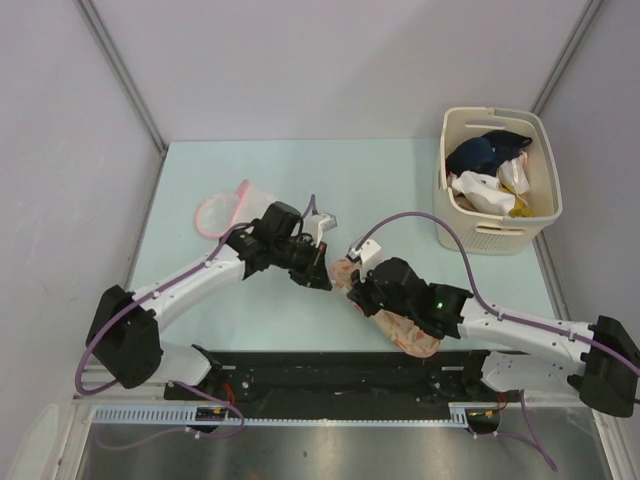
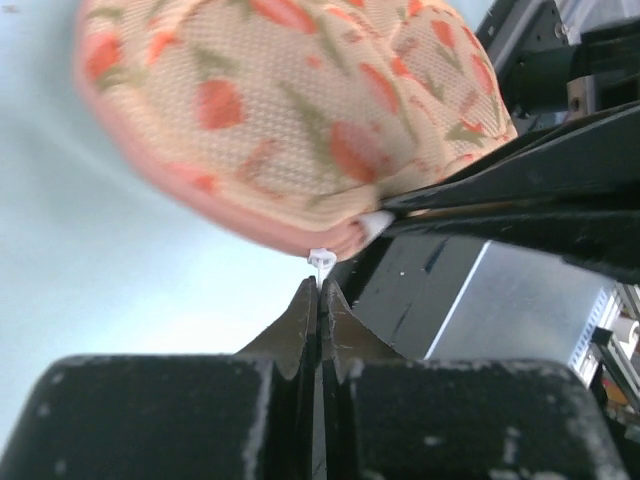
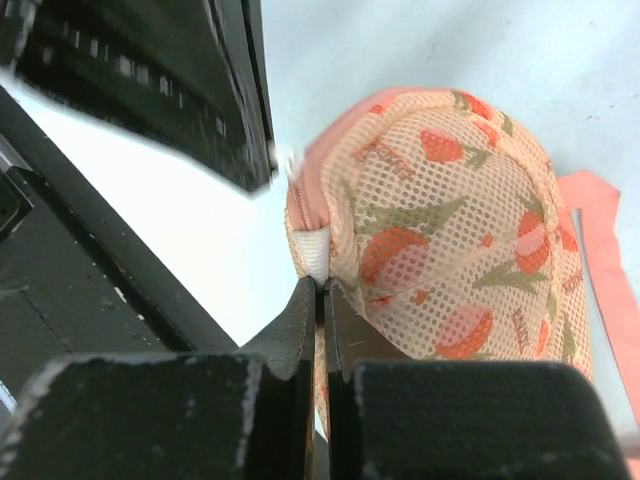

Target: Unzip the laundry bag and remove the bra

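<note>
The laundry bag [image 1: 408, 330], peach mesh with orange-red print, lies at the table's near middle, partly under my right arm. My left gripper [image 1: 321, 274] is at its left end. In the left wrist view the bag [image 2: 290, 110] fills the top, and the left gripper [image 2: 320, 286] is shut on the small white zipper pull [image 2: 322, 261]. My right gripper [image 1: 351, 290] is shut on the bag's edge beside a white tab [image 3: 317, 253]. It shows in the right wrist view [image 3: 322, 286] under the bag [image 3: 450, 220]. The bra is hidden.
A white round cloth piece with pink edge [image 1: 222, 211] lies at the back left. A cream basket [image 1: 497, 225] holding white and navy garments stands at the back right. The bag's pink loop [image 3: 603, 250] trails on the table. The black rail [image 1: 330, 372] runs along the near edge.
</note>
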Robot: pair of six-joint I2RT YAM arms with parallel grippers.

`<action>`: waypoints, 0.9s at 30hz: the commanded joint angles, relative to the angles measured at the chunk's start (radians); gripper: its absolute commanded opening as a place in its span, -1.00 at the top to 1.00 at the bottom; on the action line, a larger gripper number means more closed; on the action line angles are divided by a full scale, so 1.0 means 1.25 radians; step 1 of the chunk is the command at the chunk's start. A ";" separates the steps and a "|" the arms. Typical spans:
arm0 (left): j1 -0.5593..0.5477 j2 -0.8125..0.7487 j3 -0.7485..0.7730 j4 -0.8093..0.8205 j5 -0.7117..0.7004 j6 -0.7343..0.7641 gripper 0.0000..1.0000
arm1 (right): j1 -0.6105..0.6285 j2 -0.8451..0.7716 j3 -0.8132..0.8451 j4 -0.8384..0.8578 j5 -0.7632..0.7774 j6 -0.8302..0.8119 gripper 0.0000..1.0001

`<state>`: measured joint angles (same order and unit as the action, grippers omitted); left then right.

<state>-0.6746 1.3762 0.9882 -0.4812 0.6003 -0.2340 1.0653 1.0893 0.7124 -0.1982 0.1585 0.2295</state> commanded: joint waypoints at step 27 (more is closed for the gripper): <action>0.229 -0.172 -0.051 0.159 0.106 -0.123 0.99 | 0.083 -0.140 0.088 -0.114 0.130 0.007 -0.32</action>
<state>-0.3981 1.2285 0.9287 -0.3283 0.7101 -0.3592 1.1027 0.8692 0.7162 -0.3298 0.2279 0.2680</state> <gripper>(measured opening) 0.009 0.577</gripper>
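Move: Between the two hands the zip is held at both places: the left fingers already have the zipper pull, with the zip-end tab in the right fingers about 4 cm to the left hand's right and 1 cm back. The laundry bag's middle lies some 12 cm right of the left hand, 2 cm back and 5 cm below. From the right hand, the pull is about 4 cm left and 1 cm ahead, the bag's middle roughly 7 cm right, 1 cm back and 5 cm below. Drawing the zipper pull away from the tab, the still-shut left hand goes forward, left and up, about 5 cm each way, turning some 15 degrees counter-clockwise. The right hand keeps its fingers shut while rising about 6 cm and easing 3 cm to its right, then opens past halfway, lets go of the tab and sinks 2 cm. ##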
